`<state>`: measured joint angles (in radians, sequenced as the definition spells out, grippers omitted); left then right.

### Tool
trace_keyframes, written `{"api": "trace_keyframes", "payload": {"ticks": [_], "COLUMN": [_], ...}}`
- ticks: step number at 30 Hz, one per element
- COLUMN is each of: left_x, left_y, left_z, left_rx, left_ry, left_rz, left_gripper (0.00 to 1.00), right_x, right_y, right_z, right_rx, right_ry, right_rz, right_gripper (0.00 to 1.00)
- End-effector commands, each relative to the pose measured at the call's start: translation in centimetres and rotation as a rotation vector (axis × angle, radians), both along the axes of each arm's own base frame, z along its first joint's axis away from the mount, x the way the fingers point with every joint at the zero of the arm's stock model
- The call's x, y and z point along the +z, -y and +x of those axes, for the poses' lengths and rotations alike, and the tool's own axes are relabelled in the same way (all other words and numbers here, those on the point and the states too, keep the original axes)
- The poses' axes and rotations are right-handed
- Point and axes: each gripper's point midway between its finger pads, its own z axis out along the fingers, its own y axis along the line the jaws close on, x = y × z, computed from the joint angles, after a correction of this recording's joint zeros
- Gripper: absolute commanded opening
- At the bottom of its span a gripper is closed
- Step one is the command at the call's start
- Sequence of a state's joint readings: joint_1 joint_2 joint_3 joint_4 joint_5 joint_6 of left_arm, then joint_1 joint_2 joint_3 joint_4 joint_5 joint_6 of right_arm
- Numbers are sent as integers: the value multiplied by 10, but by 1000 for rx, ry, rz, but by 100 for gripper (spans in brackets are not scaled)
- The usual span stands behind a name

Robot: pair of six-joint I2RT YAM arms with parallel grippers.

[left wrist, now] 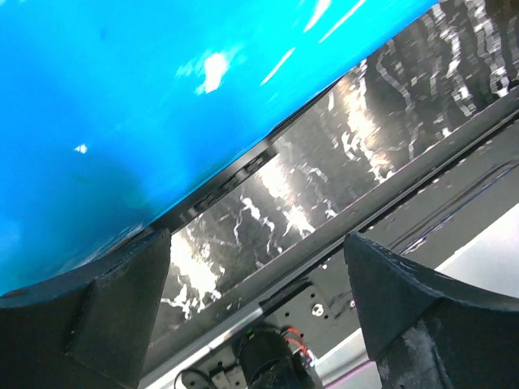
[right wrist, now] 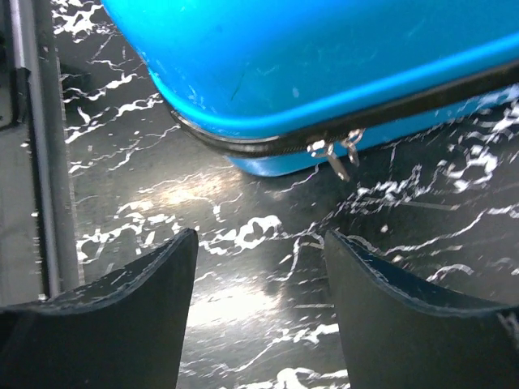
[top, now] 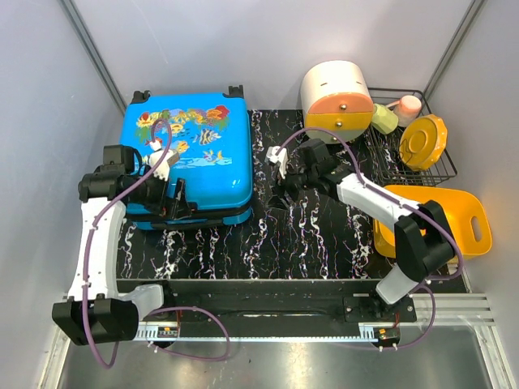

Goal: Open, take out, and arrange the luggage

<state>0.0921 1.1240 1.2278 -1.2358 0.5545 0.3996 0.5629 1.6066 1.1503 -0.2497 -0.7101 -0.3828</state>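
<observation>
The luggage (top: 188,154) is a bright-blue hard-shell suitcase with a fish print, lying flat and closed on the left of the black marbled mat (top: 308,235). My left gripper (top: 175,203) hangs at its near edge, open and empty; in the left wrist view the blue shell (left wrist: 138,105) fills the upper left beside my left gripper (left wrist: 258,279). My right gripper (top: 280,186) is just right of the suitcase, low over the mat. In the right wrist view it (right wrist: 259,251) is open with bare mat between the fingers, and the zipper pulls (right wrist: 336,154) hang from the black zip seam a little ahead.
A white-and-orange round drawer box (top: 336,97) stands at the back right. Beside it a wire basket (top: 442,172) holds a yellow lid (top: 423,142), a green cup (top: 383,120) and a pink bottle (top: 408,105). A yellow basin (top: 454,215) lies at the right edge.
</observation>
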Motion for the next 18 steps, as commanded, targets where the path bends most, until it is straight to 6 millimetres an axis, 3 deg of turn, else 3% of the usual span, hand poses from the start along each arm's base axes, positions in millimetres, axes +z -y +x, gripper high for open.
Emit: {"api": "trace_keyframes", "payload": {"ticks": [1, 7, 18], "left_x": [56, 52, 54], "left_y": [26, 22, 21], "left_z": [10, 9, 9], "left_rx": [-66, -47, -13], "left_ry": [180, 178, 178], "left_rz": [-153, -140, -163], "left_gripper": [91, 91, 91], "right_x": [8, -17, -11], "right_y": [-20, -28, -40], "right_z": [18, 34, 15], "right_rx": [131, 180, 262], "right_ry": [190, 270, 285], "right_rz": [88, 72, 223], "right_gripper": [72, 61, 43]}}
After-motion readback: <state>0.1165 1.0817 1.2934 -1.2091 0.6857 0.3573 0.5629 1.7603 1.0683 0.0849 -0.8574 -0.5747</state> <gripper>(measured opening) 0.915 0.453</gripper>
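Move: The luggage's zipper pulls lie about 7 cm to the right hand's left, some 5 cm ahead and 4 cm below. The luggage's near right corner is 7 cm left of that hand and 6 cm back; its middle is about 25 cm left and 12 cm ahead. From the left hand the pulls are roughly 20 cm right, 3 cm ahead and 9 cm below, while the luggage handle sits 4 cm ahead, 3 cm right and 9 cm below. Down, leftward and forward, the right hand goes about 5 cm towards the zipper pulls on the luggage's right side, its descent ending as it eases a little back and on to the left. It turns and rolls some 10 degrees each, counter-clockwise, while its fingers close from about three-quarters to under half open. The left hand, fingers still wide, rises about 4 cm from beside the near edge, then waits. ##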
